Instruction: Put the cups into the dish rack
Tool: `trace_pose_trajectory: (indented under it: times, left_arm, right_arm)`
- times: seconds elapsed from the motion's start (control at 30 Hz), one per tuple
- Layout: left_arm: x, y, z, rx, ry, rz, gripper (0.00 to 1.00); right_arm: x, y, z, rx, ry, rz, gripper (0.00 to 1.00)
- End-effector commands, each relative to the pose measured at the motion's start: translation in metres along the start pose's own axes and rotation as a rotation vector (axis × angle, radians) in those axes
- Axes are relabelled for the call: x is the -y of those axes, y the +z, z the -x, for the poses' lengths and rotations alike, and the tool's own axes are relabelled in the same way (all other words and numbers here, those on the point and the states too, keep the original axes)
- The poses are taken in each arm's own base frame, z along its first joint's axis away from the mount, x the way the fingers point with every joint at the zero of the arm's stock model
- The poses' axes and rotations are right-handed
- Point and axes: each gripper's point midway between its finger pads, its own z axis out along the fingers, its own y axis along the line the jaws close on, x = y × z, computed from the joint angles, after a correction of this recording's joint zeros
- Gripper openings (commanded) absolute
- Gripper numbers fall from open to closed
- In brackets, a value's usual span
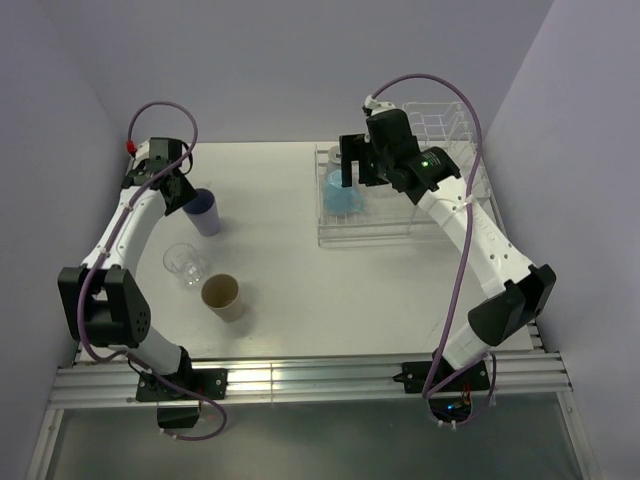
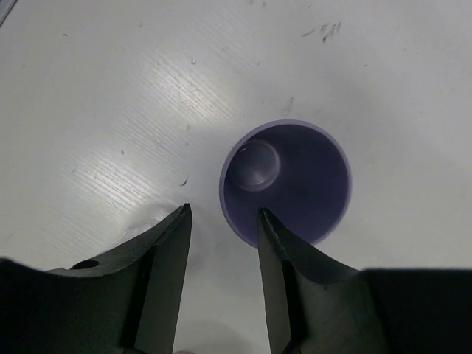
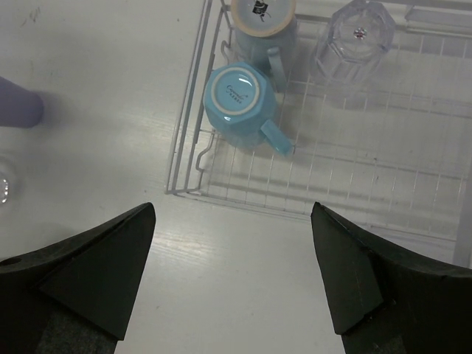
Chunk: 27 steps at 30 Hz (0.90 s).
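Observation:
A lavender tumbler (image 1: 205, 212) stands upright at the far left of the table. My left gripper (image 1: 188, 200) hangs open just above and beside it. In the left wrist view the tumbler's mouth (image 2: 285, 181) faces up and my left gripper (image 2: 223, 214) holds nothing, its right fingertip over the rim. A clear glass (image 1: 185, 262) and a tan brown cup (image 1: 222, 296) stand nearer me. The white dish rack (image 1: 400, 225) holds two light blue mugs (image 3: 237, 92) (image 3: 262, 15) and a clear glass (image 3: 359, 33), all upside down. My right gripper (image 3: 232, 210) is open and empty above the rack's near left corner.
The taller divider section (image 1: 440, 125) rises at the rack's far right. Side walls close in on both sides of the table. Bare white table (image 1: 280, 240) lies between the loose cups and the rack (image 3: 346, 166).

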Motion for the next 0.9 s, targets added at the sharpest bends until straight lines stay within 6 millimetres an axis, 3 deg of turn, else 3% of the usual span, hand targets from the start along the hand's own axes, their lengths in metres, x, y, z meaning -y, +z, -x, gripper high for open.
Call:
trace_pose_trajectory:
  times: [0.0,0.33,0.43,0.47,0.57,0.63,0.7,0.73,0.83,0.87]
  left_arm:
    - [-0.006,0.02,-0.01,-0.028,0.028,0.038,0.47]
    - [0.002,0.058,-0.039,-0.139,0.029,0.035,0.43]
    - [0.009,0.066,-0.051,-0.189,0.031,0.001,0.2]
    - [0.011,0.066,-0.052,-0.196,0.031,-0.007,0.0]
    - [0.024,0.057,-0.045,-0.189,0.023,-0.077,0.0]
    - [0.045,0.031,-0.025,-0.156,0.005,-0.196,0.0]
    - [0.064,-0.006,0.006,-0.085,-0.02,-0.329,0.0]
    - [0.083,-0.031,0.025,-0.056,-0.029,-0.435,0.0]
    - [0.116,-0.102,0.066,0.014,-0.028,-0.668,0.0]
    - [0.132,-0.129,0.066,-0.015,-0.011,-0.806,0.0]
  right_arm:
    - [-0.009,-0.014,0.015,0.073,0.024,0.044,0.94]
    - [-0.01,-0.012,0.01,0.067,0.021,0.051,0.94]
    - [-0.01,-0.011,0.007,0.06,0.02,0.048,0.94]
    - [-0.009,-0.012,0.007,0.064,0.022,0.046,0.94]
    - [-0.007,-0.013,0.006,0.074,0.027,0.043,0.94]
    - [-0.008,-0.014,0.006,0.085,0.03,0.047,0.94]
    - [-0.007,-0.02,0.011,0.114,0.037,0.055,0.94]
    - [-0.007,-0.021,0.011,0.119,0.036,0.054,0.94]
    - [-0.008,-0.031,0.019,0.163,0.056,0.07,0.94]
    - [-0.012,-0.04,0.024,0.187,0.069,0.105,0.94]
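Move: Right beside the purple cup, the open left hand has its middle about 4 cm to the right, 3 cm ahead and some 12 cm below. The clear glass mug stands about 14 cm nearer the base than that cup and 3 cm to its left; the brown cup is roughly 24 cm nearer the base and 8 cm to its right. From the right hand the purple cup lies around 40 cm left, 5 cm ahead and 23 cm down. Sinking about 8 cm almost straight down, the left hand brings its fingers astride the near-left wall of the purple cup, one inside and one outside, then shuts and pinches that wall. It then swings up some 9 cm and about 6 cm right, a little forward, towards the rack side, the wrist rolling and turning clockwise by some 15 degrees. ##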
